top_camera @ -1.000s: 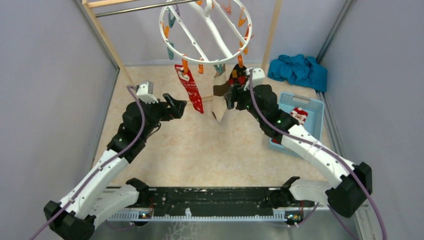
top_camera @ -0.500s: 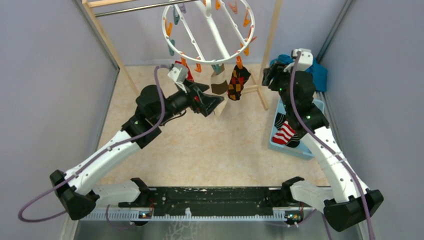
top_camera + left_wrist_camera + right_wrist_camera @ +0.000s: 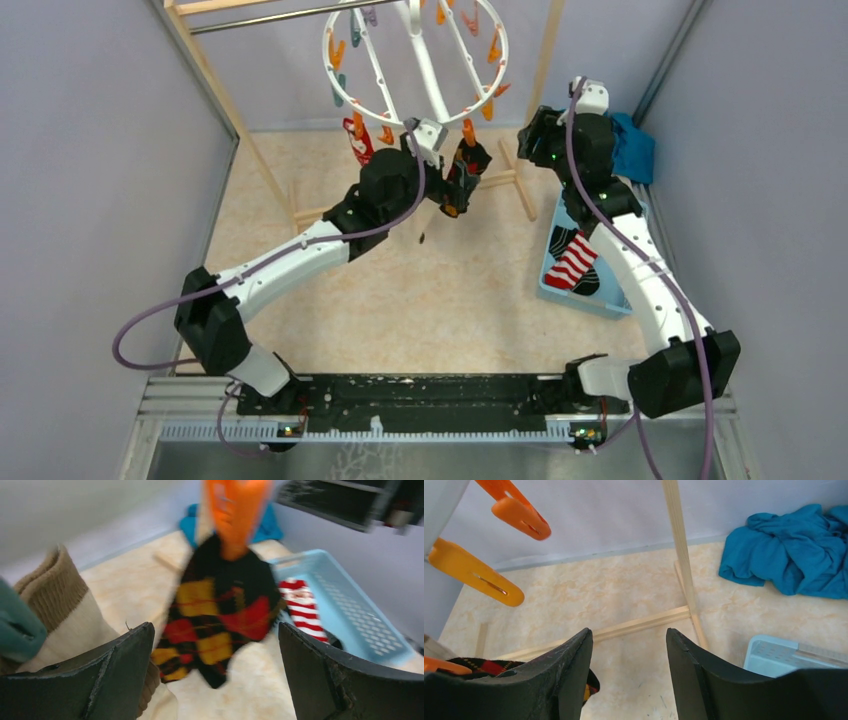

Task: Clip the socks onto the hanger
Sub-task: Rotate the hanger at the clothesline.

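Observation:
The white ring hanger (image 3: 395,113) hangs from the rod at the back. A red patterned sock (image 3: 357,141) and a dark argyle sock (image 3: 464,176) hang from its front clips. An orange clip (image 3: 235,510) holds the argyle sock (image 3: 220,615), and a tan sock (image 3: 65,610) hangs beside it. My left gripper (image 3: 446,182) (image 3: 215,627) stands wide open just in front of the argyle sock, touching nothing. My right gripper (image 3: 531,135) (image 3: 629,630) is open and empty, raised by the hanger's right side. A red-and-white striped sock (image 3: 572,262) (image 3: 305,607) lies in the basket on a black one (image 3: 592,284).
The light blue basket (image 3: 602,304) (image 3: 774,652) sits at the right under my right arm. A teal cloth heap (image 3: 632,146) (image 3: 794,550) lies behind it. The wooden rack's post (image 3: 546,60) (image 3: 679,545) and floor bar (image 3: 512,180) stand between hanger and basket.
My left arm has reached further right, from under the red sock to the argyle sock. My right arm drew back and up slightly, its jaws a little narrower. The hanger swung slightly.

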`<state>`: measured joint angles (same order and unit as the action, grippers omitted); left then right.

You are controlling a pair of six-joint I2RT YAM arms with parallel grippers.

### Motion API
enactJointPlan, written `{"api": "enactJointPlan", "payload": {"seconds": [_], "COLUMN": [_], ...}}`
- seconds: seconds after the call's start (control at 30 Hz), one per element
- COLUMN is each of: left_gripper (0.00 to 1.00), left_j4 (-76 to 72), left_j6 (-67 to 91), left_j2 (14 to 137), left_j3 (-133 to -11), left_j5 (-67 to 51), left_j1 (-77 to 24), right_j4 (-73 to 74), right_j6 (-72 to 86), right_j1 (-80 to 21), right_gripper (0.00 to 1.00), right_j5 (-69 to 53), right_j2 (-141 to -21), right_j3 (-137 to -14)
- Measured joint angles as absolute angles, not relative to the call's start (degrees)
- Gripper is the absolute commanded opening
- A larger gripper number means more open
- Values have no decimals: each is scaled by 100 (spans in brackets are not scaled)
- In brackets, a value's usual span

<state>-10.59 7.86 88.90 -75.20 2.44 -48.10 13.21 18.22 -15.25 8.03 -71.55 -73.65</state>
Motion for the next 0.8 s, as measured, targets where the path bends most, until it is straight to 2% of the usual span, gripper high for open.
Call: {"api": "enactJointPlan", "payload": {"seconds": [0.2, 0.43, 0.8], "left_gripper": [99, 99, 99], "left_j4": [-998, -773, 659], "left_j6": [325, 209, 644], "left_j2": [8659, 7894, 6628], "left_j3": [-7422, -7157, -7214], "left_j5": [1328, 1957, 3203], "left_j1": [-4486, -4187, -3531], "right_j4": [1256, 1120, 934], "right_j6": [1817, 1828, 1927], "right_j1": [-1525, -1525, -1527], "right_gripper": [56, 56, 56], "right_j5": [563, 375, 257], "right_j2": [-7478, -7942, -7734], "right_j3": [-7627, -8025, -7856]}}
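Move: Roughly 7 cm to the left of the left hand and 2 cm farther out, the white sock hangs at about fingertip height beside the left finger. From that hand, the argyle sock is some 3 cm ahead and 3 cm right, while the red sock is about 5 cm farther out and 18 cm left. For the right hand, the white sock lies about 24 cm left and 4 cm back, slightly lower. Sweeping left about 24 cm with its fingers wide open, the left hand first noses a few centimetres forward, pushes the white sock leftward with the outside of its left finger, then climbs some 7 cm, turning about 40 degrees counter-clockwise, and ends left of the sock, clear of it. The right hand edges forward and slightly left beside the rim, easing back at the end, its fingers unchanged. ##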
